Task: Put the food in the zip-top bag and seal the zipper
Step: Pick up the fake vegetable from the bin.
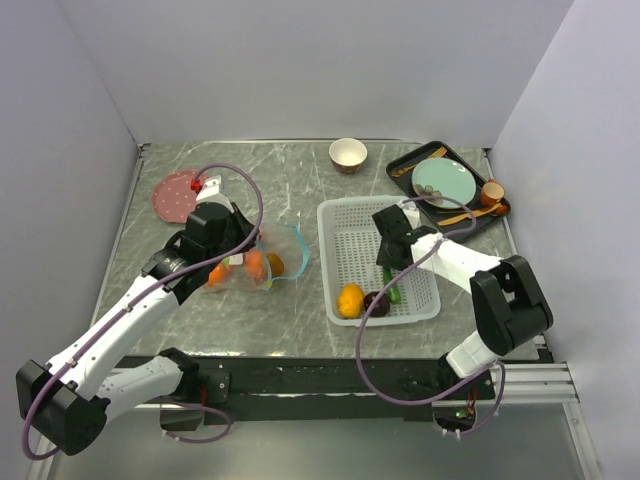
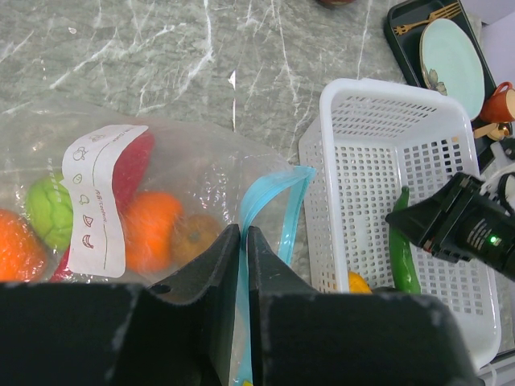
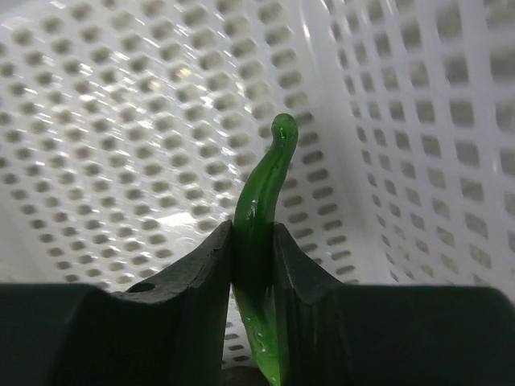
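The clear zip-top bag [image 1: 262, 262] [image 2: 161, 177] lies left of the basket with its mouth facing right. My left gripper [image 2: 243, 229] [image 1: 245, 260] is shut on the teal zipper [image 2: 273, 201] at the near edge of the mouth. Inside the bag I see two oranges [image 2: 149, 229], a green apple [image 2: 50, 211], a red chili [image 2: 133, 165] and a brown kiwi [image 2: 195, 235]. My right gripper [image 3: 253, 229] [image 1: 392, 282] is inside the white basket [image 1: 340, 215], shut on the green pepper [image 3: 265, 177] [image 2: 405, 241]. A yellow fruit [image 1: 350, 300] and a dark round fruit [image 1: 375, 300] lie at the basket's near end.
A pink plate [image 1: 178, 195] sits at the back left and a small bowl [image 1: 347, 153] at the back centre. A black tray [image 1: 398, 163] at the back right holds a teal plate [image 1: 445, 182], wooden spoons and a small orange cup [image 1: 492, 192].
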Robot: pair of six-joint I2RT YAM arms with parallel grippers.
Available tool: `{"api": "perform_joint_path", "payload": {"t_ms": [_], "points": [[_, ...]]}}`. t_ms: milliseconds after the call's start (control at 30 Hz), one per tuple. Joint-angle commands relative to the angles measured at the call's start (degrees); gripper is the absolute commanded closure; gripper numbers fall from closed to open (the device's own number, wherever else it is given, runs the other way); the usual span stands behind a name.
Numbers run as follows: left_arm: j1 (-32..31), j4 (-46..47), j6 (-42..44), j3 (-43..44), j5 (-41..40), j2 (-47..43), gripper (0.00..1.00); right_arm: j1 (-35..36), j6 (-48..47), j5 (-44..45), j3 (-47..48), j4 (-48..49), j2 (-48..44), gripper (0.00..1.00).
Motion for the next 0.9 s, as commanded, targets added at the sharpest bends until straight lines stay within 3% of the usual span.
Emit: {"api": "perform_joint_path", "payload": {"t_ms": [0, 467, 600, 633, 667, 767, 867], "points": [[0.22, 1.17, -0.02, 1.12, -0.41, -0.36, 0.85, -0.42, -2.44, -0.63, 5.00, 1.49, 1.73, 0.78], [0.22, 0.47, -0.02, 2.09, -0.58, 0.16, 0.85, -0.42, -3.14, -3.62, 15.38, 4.21, 12.63, 0.73], [0.22, -0.06, 0.07, 2.35, -1.37, -0.10, 0.85, -0.42, -3.58, -4.23, 15.20, 5.00, 12.72, 0.57], [0.22, 0.03, -0.02, 2.35, -1.37, -0.28, 0.85, -0.42, -3.75, -4.41, 14.85, 5.18, 12.37, 0.51], [0.22, 0.20, -0.02, 2.26, -1.29, -0.28, 0.85, -0.42, -3.93, -4.76, 14.41, 5.53, 11.32, 0.40], [0.22, 0.64, -0.11, 2.00, -0.59, -0.10, 0.85, -0.42, -4.11, -4.94, 11.52, 7.11, 8.08, 0.26], [0.22, 0.47, -0.11, 2.17, -0.58, 0.25, 0.85, -0.42, -4.28, -4.50, 9.06, 7.11, 4.30, 0.25]]}}
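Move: The green vegetable is already pinched in the right fingers near its stalk end, its middle about 3 cm back from the hand and 1 cm below. A clear patch of bin floor lies some 5 cm ahead and 4 cm left, 2 cm lower. The dark fruit sits about 10 cm back and 3 cm left, the yellow fruit about 10 cm back and 8 cm left. From the left hand, the green vegetable is roughly 28 cm right, 4 cm back and 19 cm below. Forward and to the left, in a low arc of about 6 cm by 4 cm over the bin floor, the right hand carries the green vegetable away from the dark fruit, rising just under 2 cm and sinking again. Near the end it all but stops and opens its fingers wide, letting go of the vegetable and staying low around it. ##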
